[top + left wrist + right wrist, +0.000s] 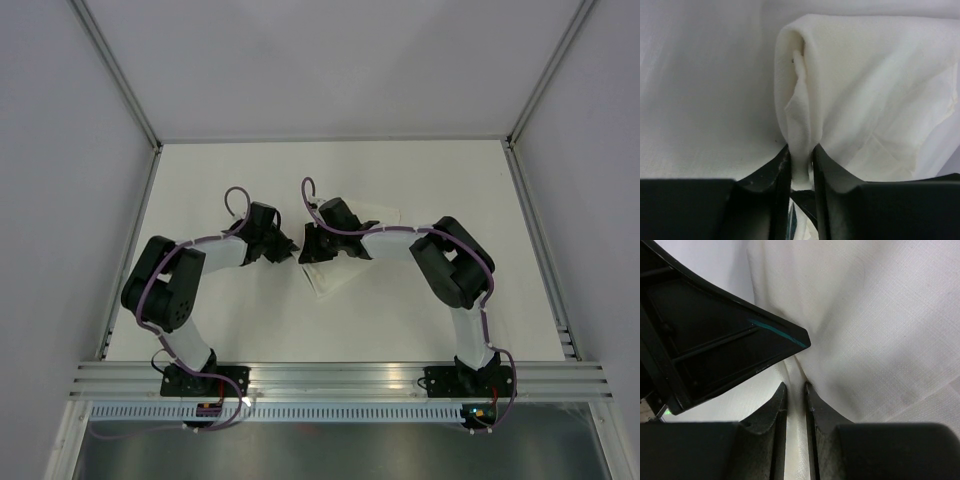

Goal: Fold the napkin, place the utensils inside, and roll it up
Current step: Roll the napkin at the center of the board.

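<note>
The white napkin (335,278) lies bunched at the middle of the table, partly under both wrists. My left gripper (292,245) meets it from the left. In the left wrist view its jaws (801,152) are shut on an upright fold of napkin (875,90), which bulges beyond the fingertips. My right gripper (308,250) comes from the right, and its jaws (795,387) pinch a thin ridge of the napkin (880,330). The left gripper's dark body fills the upper left of the right wrist view, with a slim teal streak (777,332) along its edge. I cannot tell whether that streak is one of the utensils.
The white table (400,170) is bounded by aluminium frame rails at left (130,250) and right (540,250), with grey walls behind. A ribbed metal rail (340,375) carries both arm bases at the near edge. Purple cables loop over both arms.
</note>
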Tool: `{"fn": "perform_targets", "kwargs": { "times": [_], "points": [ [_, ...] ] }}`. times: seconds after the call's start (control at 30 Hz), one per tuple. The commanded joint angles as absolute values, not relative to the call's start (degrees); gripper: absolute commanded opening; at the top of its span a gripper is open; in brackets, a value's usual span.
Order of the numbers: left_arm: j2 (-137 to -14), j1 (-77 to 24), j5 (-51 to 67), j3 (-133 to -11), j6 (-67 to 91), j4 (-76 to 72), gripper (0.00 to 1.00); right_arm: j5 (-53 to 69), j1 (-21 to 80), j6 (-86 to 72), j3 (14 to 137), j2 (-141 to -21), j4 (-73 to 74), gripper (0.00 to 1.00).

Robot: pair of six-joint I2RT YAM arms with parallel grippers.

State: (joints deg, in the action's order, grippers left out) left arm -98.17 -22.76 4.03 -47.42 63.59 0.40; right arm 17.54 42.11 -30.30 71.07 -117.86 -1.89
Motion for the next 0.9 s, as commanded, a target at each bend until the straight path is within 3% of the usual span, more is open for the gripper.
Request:
{"fn": "perform_targets", "kwargs": {
  "times": [0.0,0.23,0.47,0.6,0.7,0.87],
  "points": [
    [-99.76,-23.47,0.44,-47.81,62.85,5.36,0.26,16.35,42.28,-29.53,68.12,-121.82,4.48,0.00],
    [-99.40,-23.55,1.40,-49.13,60.91,6.59,0.02,16.00,42.19,-29.44,68.12,-121.99,4.22,0.01],
    [-99.05,-23.73,1.23,-51.76,59.33,9.92,0.02,8.63,43.67,-26.90,69.25,-118.57,8.17,0.13],
    [-99.93,-24.08,0.88,-54.57,58.27,13.26,0.02,0.37,47.19,-25.14,71.36,-115.41,11.25,0.34],
    [-101.24,-24.26,1.14,-56.16,57.83,15.29,0.02,-5.52,50.09,-24.44,72.95,-114.26,13.18,0.45],
    [-102.13,-24.26,1.84,-56.51,57.83,16.35,0.02,-12.29,53.25,-24.08,73.65,-114.17,14.15,0.52]
  ]
}}
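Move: The left hand's half-open fingers already straddle the napkin roll, so the stretch they will pinch lies right at the fingertips. The right gripper stands about 3 cm back and 2 cm to the right of them, still pinching the same roll between its own fingertips. From the right hand, the napkin's near corner lies roughly 8 cm back and 4 cm right, and its far right corner about 12 cm ahead and 21 cm right, both about 1 cm lower. Almost without travelling, the left hand shuts its fingers on the napkin roll and keeps the pinch, its wrist tilting slightly. Only then does the right hand open about a third of its range, let go of the roll and ease back some 2 cm along it, tilting about 20 degrees so that its fingers point more steeply down, still either side of the cloth. ##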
